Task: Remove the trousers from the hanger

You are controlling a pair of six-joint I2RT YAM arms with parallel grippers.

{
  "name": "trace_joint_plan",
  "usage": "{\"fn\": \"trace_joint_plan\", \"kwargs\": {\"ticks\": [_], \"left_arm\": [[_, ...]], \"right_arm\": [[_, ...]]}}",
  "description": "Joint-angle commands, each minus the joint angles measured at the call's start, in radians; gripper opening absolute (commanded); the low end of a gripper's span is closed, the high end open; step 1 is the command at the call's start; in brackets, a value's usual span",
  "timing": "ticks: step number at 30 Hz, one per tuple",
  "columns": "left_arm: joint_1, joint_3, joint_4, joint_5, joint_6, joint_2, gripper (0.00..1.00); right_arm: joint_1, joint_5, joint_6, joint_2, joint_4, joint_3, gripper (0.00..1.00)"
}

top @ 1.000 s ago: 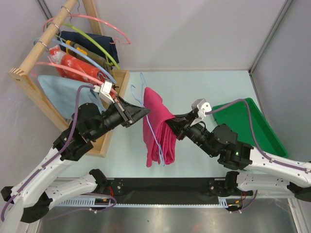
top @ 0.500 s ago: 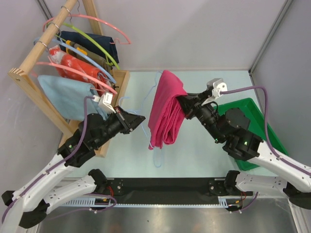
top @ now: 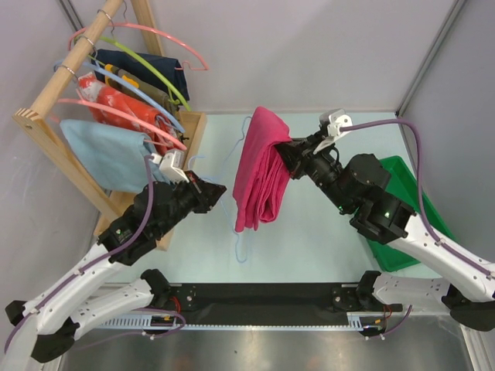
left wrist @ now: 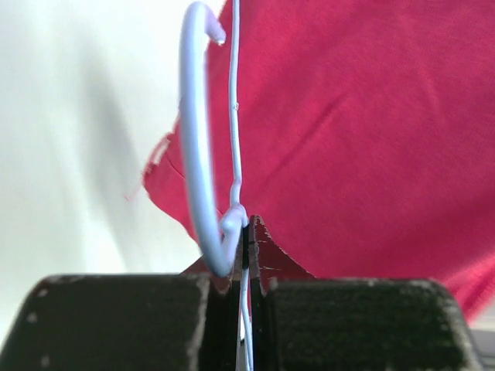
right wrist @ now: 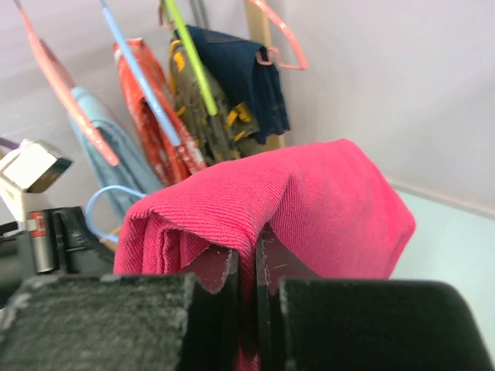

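The magenta trousers [top: 263, 174] hang as a thick folded bundle over mid-table. My right gripper [top: 285, 151] is shut on their upper fold, the cloth [right wrist: 309, 193] pinched between its jaws [right wrist: 247, 259]. The light-blue wire hanger [top: 241, 246] runs along the bundle's left edge and its lower end pokes out below the cloth. My left gripper [top: 220, 189] is shut on the wire at the hook's base [left wrist: 244, 232]. The hook [left wrist: 197, 147] curves up to the left, with the trousers [left wrist: 356, 116] filling the view behind it.
A wooden rack [top: 77, 58] at the far left carries pink and lime-green hangers, a pale blue cloth [top: 100, 154], a red-orange cloth [top: 124, 104] and dark garments. A green tray [top: 424, 212] lies at the right, partly under my right arm. Walls enclose the table.
My right gripper has carried the trousers up and toward the far side. My left arm has drawn back a little with the hanger, whose wire now shows below the bundle.
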Motion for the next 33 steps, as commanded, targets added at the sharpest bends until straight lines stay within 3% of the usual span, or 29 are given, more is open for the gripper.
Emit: {"fn": "trace_joint_plan", "kwargs": {"ticks": [1,10,18,25,33], "left_arm": [[0.001,0.042,-0.005,-0.074,0.097,0.021,0.00],[0.001,0.067,-0.013,-0.083,0.153,0.077,0.00],[0.001,0.070,-0.046,-0.097,0.174,0.034,0.00],[0.001,0.085,-0.094,-0.143,0.200,0.011,0.00],[0.001,0.102,-0.089,-0.103,0.214,0.021,0.00]], "right_arm": [[-0.009,-0.146,0.109,-0.012,0.129,0.123,0.00],[-0.011,-0.271,0.192,-0.030,0.140,0.105,0.00],[-0.066,-0.006,0.094,-0.004,0.080,0.104,0.00],[-0.291,0.140,0.071,-0.043,-0.006,0.085,0.00],[-0.543,0.329,-0.033,-0.132,-0.159,0.051,0.00]]}}
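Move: The pink trousers are pinched in the raised right hand, their middle about 10 cm below it, 6 cm left and 2 cm back. The green bin lies some 43 cm to the right hand's right, 5 cm farther out and 40 cm below; the blue hanger's middle is about 12 cm left, 3 cm back and 15 cm below. From the left hand, the trousers' middle is 11 cm right, 1 cm ahead and 5 cm higher, while the bin is 60 cm right, 8 cm ahead and 27 cm lower. The pink trousers stay pinched as the right hand first eases about 4 cm back and left, then sweeps some 20 cm right and half as far forward towards the bin, sinking slightly while turning clockwise nearly 50 degrees. The left hand, still gripping the hanger, dips slightly down and forward, then edges left, rolling its left side up. ##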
